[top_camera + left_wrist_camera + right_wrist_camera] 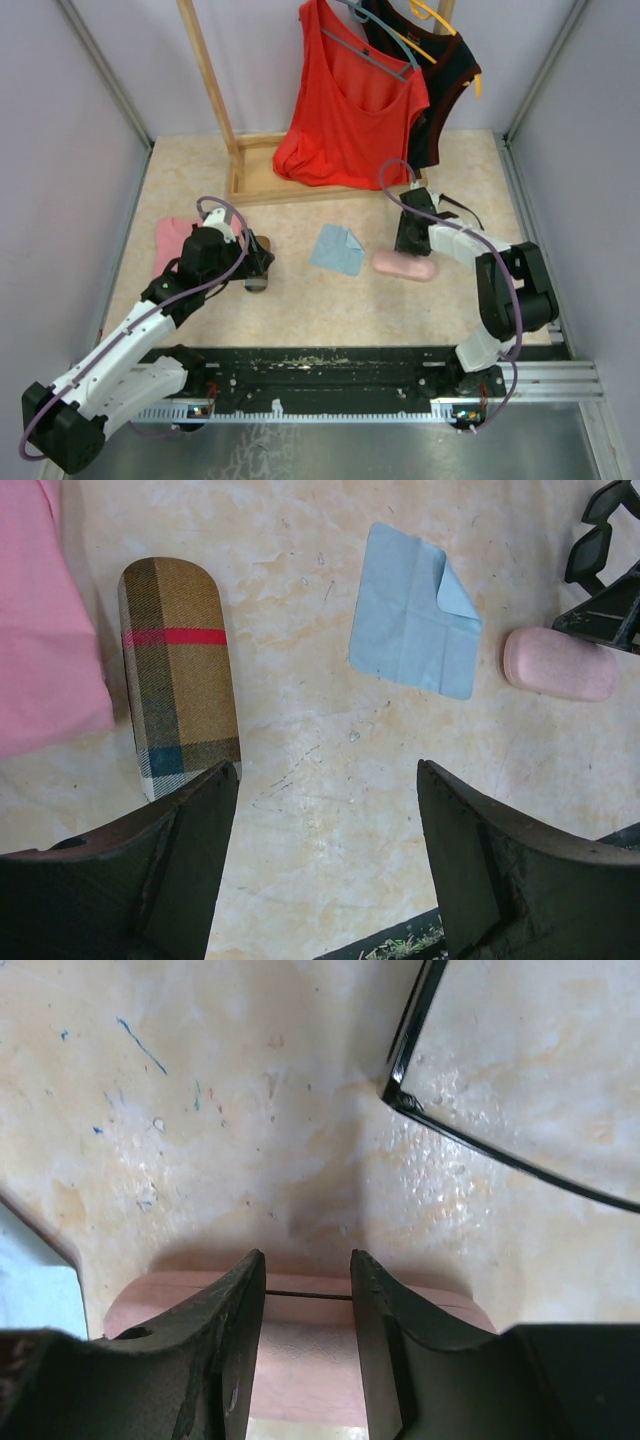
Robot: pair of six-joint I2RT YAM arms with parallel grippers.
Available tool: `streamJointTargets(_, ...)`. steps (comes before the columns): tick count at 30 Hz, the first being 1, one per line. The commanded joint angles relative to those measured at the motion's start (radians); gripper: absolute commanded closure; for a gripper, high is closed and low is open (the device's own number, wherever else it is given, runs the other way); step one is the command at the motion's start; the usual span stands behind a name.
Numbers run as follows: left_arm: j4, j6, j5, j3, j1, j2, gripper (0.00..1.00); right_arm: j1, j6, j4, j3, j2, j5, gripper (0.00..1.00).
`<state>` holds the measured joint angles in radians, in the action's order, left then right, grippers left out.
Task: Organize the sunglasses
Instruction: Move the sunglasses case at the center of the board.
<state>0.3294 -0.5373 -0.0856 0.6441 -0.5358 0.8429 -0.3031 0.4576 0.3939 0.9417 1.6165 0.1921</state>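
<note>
Black-framed sunglasses (452, 203) lie on the table just behind my right gripper (410, 235); a thin black rim (392, 1090) crosses the right wrist view. The right gripper (307, 1255) hangs low over the oblong pink case (300, 1360), jaws a little apart and empty, the case's seam showing between them. My left gripper (328, 770) is open wide over bare table, its left finger beside the near end of the brown plaid case (178, 670). No other sunglasses are in view.
A light blue cleaning cloth (337, 249) lies between the two cases. A pink cloth (172, 240) sits at the left by the plaid case (262, 243). At the back, a wooden rack base (250, 185) stands with a red top (350, 100) and a black top hanging over it.
</note>
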Motion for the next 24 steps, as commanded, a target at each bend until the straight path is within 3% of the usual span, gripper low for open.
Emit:
streamJointTargets(1, -0.024, 0.014, 0.026, -0.008, 0.005, -0.002, 0.22, 0.005, 0.022, 0.041, -0.032, -0.082, -0.014, 0.6)
streamJointTargets(11, -0.047, 0.011, 0.062, -0.017, 0.005, 0.006, 0.22, 0.005, 0.073, 0.102, -0.148, -0.204, -0.069, 0.6)
streamJointTargets(24, -0.056, 0.003, 0.079, -0.031, 0.005, 0.002, 0.22, -0.04, 0.161, 0.105, -0.308, -0.5, -0.187, 0.59)
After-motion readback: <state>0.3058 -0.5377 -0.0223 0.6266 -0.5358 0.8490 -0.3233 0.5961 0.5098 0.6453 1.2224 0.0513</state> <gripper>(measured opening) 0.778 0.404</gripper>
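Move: The pink sunglasses case lies right under the right hand's fingertips, its middle about 2 cm back and 2 cm below. The blue cloth is about 18 cm to the left of the right hand and 1 cm farther out; the black sunglasses stand some 9 cm ahead and 10 cm to its right. From the left hand, the pink case is roughly 34 cm right, 4 cm ahead and 14 cm below. The right fingertips, still on the pink case and part open, drag it about 10 cm back towards the base. ##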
